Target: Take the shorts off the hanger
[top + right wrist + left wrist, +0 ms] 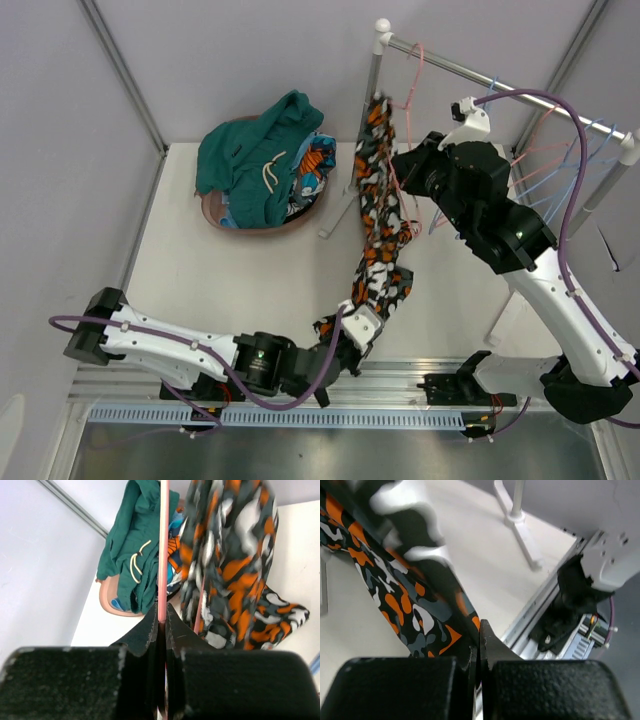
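Note:
The orange-black-white camouflage shorts (380, 215) hang stretched from a pink hanger (412, 95) on the rail down toward the table's near edge. My left gripper (345, 335) is shut on their lower end; the cloth (415, 610) runs up and slightly right from the jaws. My right gripper (408, 168) is shut on the pink hanger's bar (162, 550), with the camouflage shorts (230, 565) just to its left. Teal green shorts (258, 155) lie on top of a basket, with patterned orange-blue shorts (318, 165) beside them.
A brown basket (215, 212) stands at the back left. A white clothes rack (480, 75) with several empty pink and blue hangers (560, 160) stands at the back right, its foot (335, 215) on the table. A metal rail (300, 415) runs along the near edge.

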Action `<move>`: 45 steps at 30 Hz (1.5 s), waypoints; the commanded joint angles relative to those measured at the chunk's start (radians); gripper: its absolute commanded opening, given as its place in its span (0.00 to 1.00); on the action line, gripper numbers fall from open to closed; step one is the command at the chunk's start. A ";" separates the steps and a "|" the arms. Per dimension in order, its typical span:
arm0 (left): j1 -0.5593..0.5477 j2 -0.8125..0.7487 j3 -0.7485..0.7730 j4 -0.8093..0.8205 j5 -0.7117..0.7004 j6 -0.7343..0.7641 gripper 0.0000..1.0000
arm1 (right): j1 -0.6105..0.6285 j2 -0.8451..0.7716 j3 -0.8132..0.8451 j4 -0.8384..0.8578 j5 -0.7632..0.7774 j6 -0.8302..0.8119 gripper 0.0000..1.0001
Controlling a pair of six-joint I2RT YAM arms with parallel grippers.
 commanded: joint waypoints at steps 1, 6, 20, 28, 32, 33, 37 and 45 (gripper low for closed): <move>-0.097 -0.002 -0.046 -0.136 -0.062 -0.161 0.00 | -0.012 -0.030 0.021 0.151 0.055 -0.025 0.00; -0.108 0.004 -0.097 -0.142 -0.107 -0.215 0.00 | -0.012 -0.033 0.029 0.150 0.030 -0.007 0.00; 0.221 -0.106 0.011 -0.196 -0.139 -0.097 0.00 | -0.010 -0.154 0.117 -0.178 -0.076 0.150 0.00; 0.514 -0.068 0.196 -0.134 0.002 0.101 0.00 | -0.010 -0.237 0.144 -0.407 -0.114 0.240 0.00; 0.628 0.002 0.360 -0.136 0.016 0.171 0.00 | -0.010 -0.272 0.123 -0.507 -0.192 0.274 0.00; 0.639 0.005 0.403 -0.124 0.010 0.205 0.00 | -0.010 -0.277 0.114 -0.540 -0.212 0.278 0.00; 0.694 0.009 0.530 -0.114 0.015 0.257 0.00 | -0.010 -0.321 0.061 -0.586 -0.251 0.295 0.00; 0.778 -0.053 0.671 -0.142 -0.013 0.368 0.00 | -0.010 -0.285 0.104 -0.553 -0.091 0.231 0.00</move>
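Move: The orange-and-black patterned shorts, pinched low by the left hand, still stretch up to the pink hanger, gripped by the right hand. From the left hand, the basket with its clothes pile lies roughly 40 cm ahead, 27 left and 18 below; the hanger about 25 ahead, 10 right and 17 above. From the right hand, the shorts' middle is some 5 back, 3 left and 8 below, and the other empty hangers some 27 right, level ahead and in height. The shorts stay pinched in the left hand, which first draws them some 6 cm down, then sweeps up, forward and left towards the basket, roughly 25 cm forward and 28 cm up from its lowest point, swinging about 40 degrees counter-clockwise. The right hand holds still at first with its grip on the hanger, then pulls it back about 15 cm and 7 cm to the right, away from the shorts. ##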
